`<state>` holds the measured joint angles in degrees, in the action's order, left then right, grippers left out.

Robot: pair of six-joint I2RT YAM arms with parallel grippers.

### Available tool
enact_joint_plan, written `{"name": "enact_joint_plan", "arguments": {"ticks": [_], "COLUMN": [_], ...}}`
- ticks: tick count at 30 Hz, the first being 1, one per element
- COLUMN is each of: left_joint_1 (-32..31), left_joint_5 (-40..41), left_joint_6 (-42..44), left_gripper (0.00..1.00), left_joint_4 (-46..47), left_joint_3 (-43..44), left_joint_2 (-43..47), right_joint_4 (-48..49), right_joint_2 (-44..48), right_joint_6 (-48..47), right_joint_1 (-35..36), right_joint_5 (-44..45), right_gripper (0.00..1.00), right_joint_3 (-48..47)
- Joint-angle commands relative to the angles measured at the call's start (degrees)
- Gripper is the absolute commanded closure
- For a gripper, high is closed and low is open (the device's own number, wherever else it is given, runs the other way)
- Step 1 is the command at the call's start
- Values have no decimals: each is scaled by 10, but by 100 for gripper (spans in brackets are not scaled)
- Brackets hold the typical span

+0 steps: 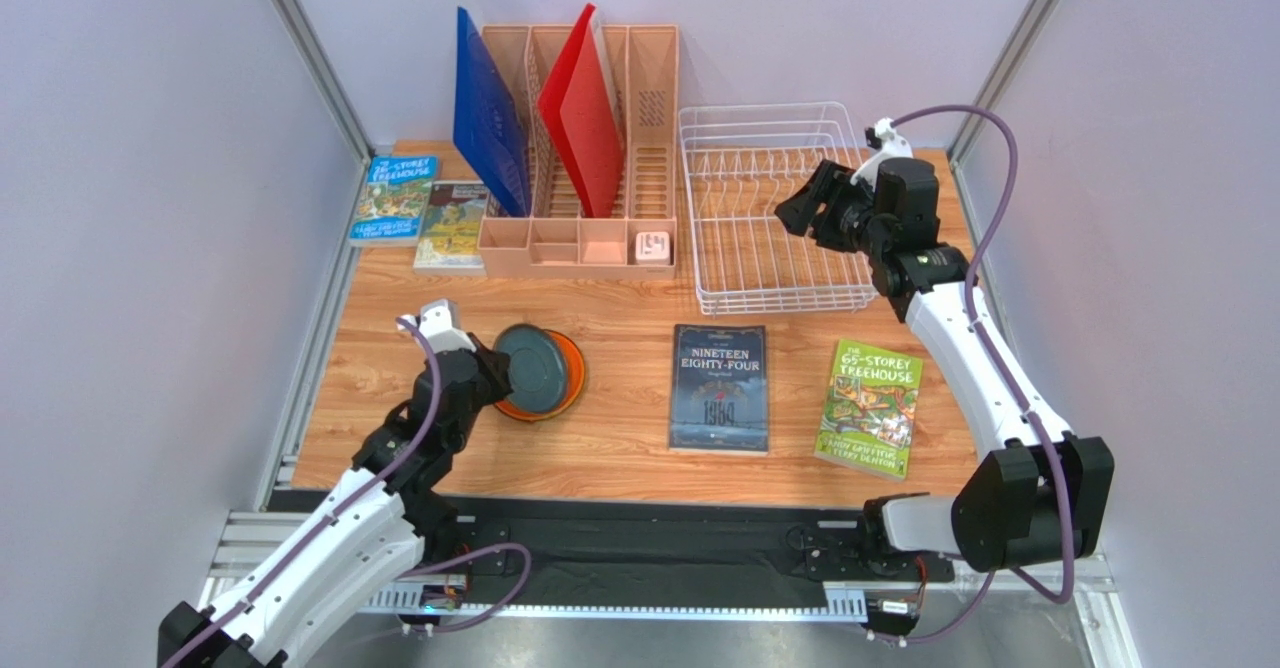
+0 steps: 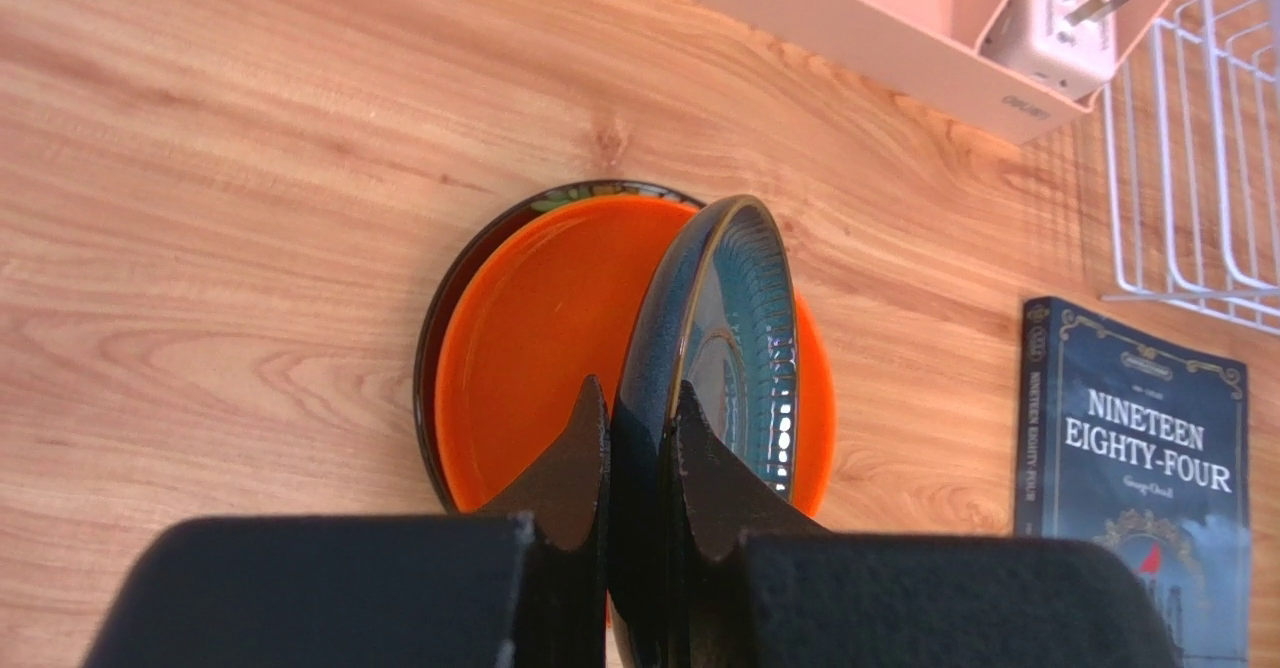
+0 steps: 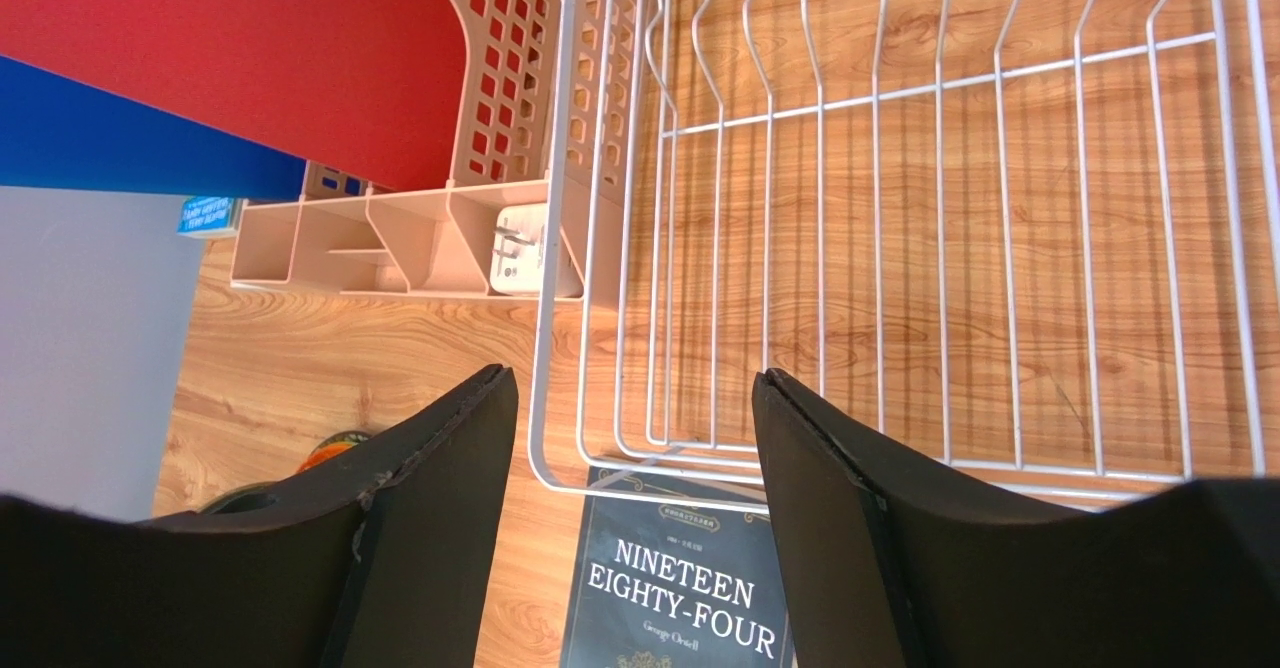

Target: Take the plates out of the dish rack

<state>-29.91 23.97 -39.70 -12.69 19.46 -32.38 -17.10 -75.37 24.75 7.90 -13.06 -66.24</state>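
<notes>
My left gripper (image 2: 642,413) is shut on the rim of the dark teal-grey plate (image 2: 721,323), holding it tilted on edge over the orange plate (image 2: 526,338). The orange plate lies on a darker plate whose rim (image 2: 439,293) just shows beneath it. In the top view the stack (image 1: 541,373) sits left of centre with my left gripper (image 1: 484,376) at its left edge. The white wire dish rack (image 1: 766,218) stands at the back right and holds no plates. My right gripper (image 1: 804,203) is open and empty above the rack's right side; its wrist view shows the rack's wires (image 3: 902,218). The lime green plate is hidden.
A pinkish-tan organiser (image 1: 579,173) with a blue board (image 1: 489,113) and a red board (image 1: 583,113) stands behind the stack. A dark book, Nineteen Eighty-Four (image 1: 718,386), and a green book (image 1: 870,407) lie in front of the rack. Two books (image 1: 421,211) lie at the back left.
</notes>
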Motion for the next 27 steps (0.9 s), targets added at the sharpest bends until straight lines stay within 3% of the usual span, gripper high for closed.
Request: {"name": "enact_joint_plan", "arguments": {"ticks": [1, 7, 13, 14, 20, 24, 25, 27], "left_joint_1": [1, 1, 1, 1, 1, 1, 1, 1], "left_joint_5": [13, 26, 30, 30, 42, 44, 44, 46], "left_joint_6": [-37, -56, -46, -44, -28, -13, -11, -2], "left_gripper": [100, 100, 73, 63, 40, 31, 22, 13], "left_joint_4": [41, 46, 50, 50, 45, 27, 22, 2], "left_joint_3": [-11, -21, -14, -14, -10, 9, 14, 34], "left_joint_2": [-8, -36, -66, -66, -50, -39, -39, -39], "right_joint_4": [10, 8, 8, 6, -2, -10, -10, -12], "right_joint_2": [8, 10, 13, 14, 22, 21, 22, 22], "right_joint_6": [-1, 1, -7, -12, -36, -45, -46, -52], "right_joint_1": [-2, -2, -2, -2, -2, -2, -2, -2], "right_joint_5": [-6, -14, -25, -24, 4, 17, 20, 24], "right_gripper": [36, 36, 36, 36, 35, 35, 35, 35], "right_joint_3": [8, 16, 25, 28, 41, 44, 45, 47]}}
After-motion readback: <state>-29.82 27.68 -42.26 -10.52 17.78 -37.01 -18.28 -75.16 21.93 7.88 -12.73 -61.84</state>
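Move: The teal plate is in my left fingers by its raised left rim, tilted. Its place, the plate stack with the orange plate on top, is centred about 4 cm to the right, 2 cm ahead and 8 cm below. Some 25 cm to the right of the stack and roughly level with it lies the 1984 book; the white plug sits about 20 cm beyond the stack and 15 cm to its right. From my right hand the stack is some 34 cm left, 12 cm back and 20 cm below. I lower the tilted teal plate with my left hand about 3 cm towards the orange plate, the fingers tipping slightly further down, then spread them wide to let go of the rim and begin to ease back up by about 1 cm. My right hand, empty and still open, sinks about 4 cm and comes slightly back over the dish rack. ##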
